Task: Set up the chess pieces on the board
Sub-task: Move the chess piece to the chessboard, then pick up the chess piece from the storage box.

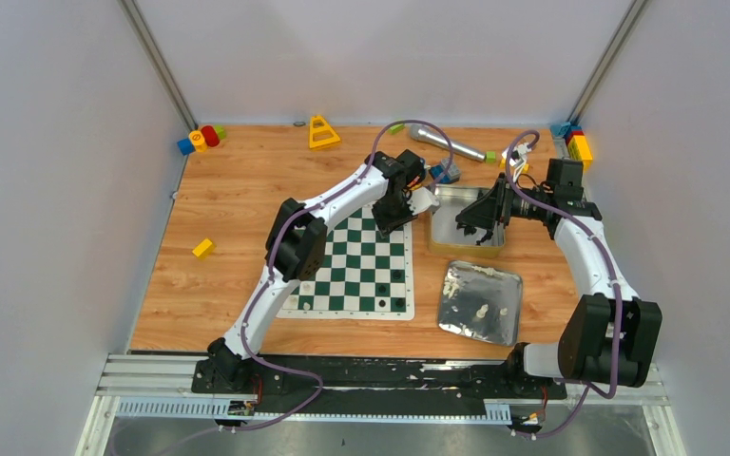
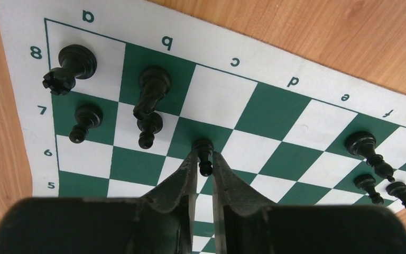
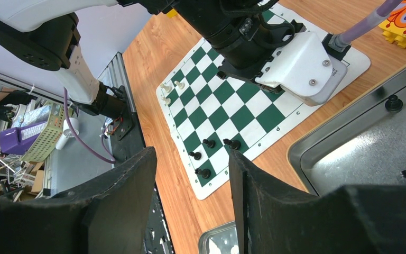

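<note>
The green-and-white board lies in the middle of the table. My left gripper hangs low over its far edge, jaws slightly parted on either side of a black pawn that stands on a green square of row 7. A black rook, a knight and two pawns stand at that corner, and four black pieces stand further along. My right gripper is open and empty above the deep tin. Three white pieces stand on the board's near side.
A flat silver tray with white pieces lies right of the board. Black pieces lie in the deep tin. A yellow block, a yellow triangle toy, coloured blocks and a silver microphone lie about the table.
</note>
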### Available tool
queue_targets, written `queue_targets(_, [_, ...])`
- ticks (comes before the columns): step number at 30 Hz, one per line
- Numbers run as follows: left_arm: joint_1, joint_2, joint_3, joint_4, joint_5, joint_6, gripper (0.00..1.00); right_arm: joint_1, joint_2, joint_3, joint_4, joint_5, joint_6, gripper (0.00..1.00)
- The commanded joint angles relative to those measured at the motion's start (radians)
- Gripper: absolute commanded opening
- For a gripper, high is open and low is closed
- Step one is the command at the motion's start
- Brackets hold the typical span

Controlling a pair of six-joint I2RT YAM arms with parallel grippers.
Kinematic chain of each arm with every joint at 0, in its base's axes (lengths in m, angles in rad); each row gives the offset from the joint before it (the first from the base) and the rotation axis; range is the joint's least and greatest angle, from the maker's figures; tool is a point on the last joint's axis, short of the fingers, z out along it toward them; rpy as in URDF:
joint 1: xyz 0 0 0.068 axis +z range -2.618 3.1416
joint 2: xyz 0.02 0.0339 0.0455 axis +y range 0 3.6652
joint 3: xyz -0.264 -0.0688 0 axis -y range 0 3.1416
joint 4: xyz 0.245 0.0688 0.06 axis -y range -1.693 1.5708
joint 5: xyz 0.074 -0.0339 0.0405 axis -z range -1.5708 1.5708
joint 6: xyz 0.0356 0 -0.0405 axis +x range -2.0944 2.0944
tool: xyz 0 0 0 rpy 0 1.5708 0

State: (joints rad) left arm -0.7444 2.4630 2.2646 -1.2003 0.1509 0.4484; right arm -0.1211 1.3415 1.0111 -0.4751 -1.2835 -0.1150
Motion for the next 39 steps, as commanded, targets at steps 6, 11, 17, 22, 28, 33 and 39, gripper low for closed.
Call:
queue_targets(6, [0.004, -0.061, -0.003, 0.022, -0.013, -0.014, 0.33, -0.006, 0.004, -0.002, 0.012, -0.014, -0.026, 0.54])
queue_targets(11, [0.005, -0.108, -0.02, 0.031, -0.024, -0.016, 0.37, -0.006, -0.007, 0.006, 0.012, 0.079, -0.021, 0.54])
queue_targets(17, [0.021, -0.193, -0.056, 0.053, -0.018, -0.019, 0.4, 0.0, 0.022, 0.035, 0.008, 0.314, -0.023, 0.55])
queue_targets(22, [0.043, -0.285, -0.101, 0.079, 0.011, -0.025, 0.41, 0.068, 0.096, 0.079, 0.006, 0.52, -0.074, 0.56])
queue_targets(28, [0.066, -0.416, -0.189, 0.122, 0.043, -0.007, 0.42, 0.156, 0.262, 0.176, 0.034, 0.649, -0.191, 0.53])
queue_targets(33, [0.074, -0.524, -0.279, 0.161, 0.031, 0.027, 0.44, 0.176, 0.41, 0.262, 0.037, 0.692, -0.35, 0.5])
queue_targets(39, [0.092, -0.601, -0.367, 0.199, 0.041, 0.028, 0.45, 0.203, 0.53, 0.323, 0.035, 0.706, -0.486, 0.53])
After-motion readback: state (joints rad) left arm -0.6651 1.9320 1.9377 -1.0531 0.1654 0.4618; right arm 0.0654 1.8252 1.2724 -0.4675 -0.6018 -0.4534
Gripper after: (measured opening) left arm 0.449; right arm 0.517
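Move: Between the left fingertips stands the black pawn on c7, its middle barely 1 cm below. From this hand, the b7 pawn is 3 cm ahead and 1 cm right, the black knight 3 cm ahead and 4 cm right. For the right hand, the lying black pieces in the tray are about 9 cm ahead, 1 cm right, 20 cm below; a tray-wall piece is some 13 cm ahead, 6 cm left, at that height. Opening its already parting fingers further, the left hand first stays at the c7 pawn, then comes free and climbs about 15 cm, drifting some 5 cm left while its tips swing forward and right. The right hand, starting a little later, sweeps about 15 cm down and 12 cm forward into the tray area above the black pieces, fingers staying open and swinging some 40 degrees from sideways towards downward. ##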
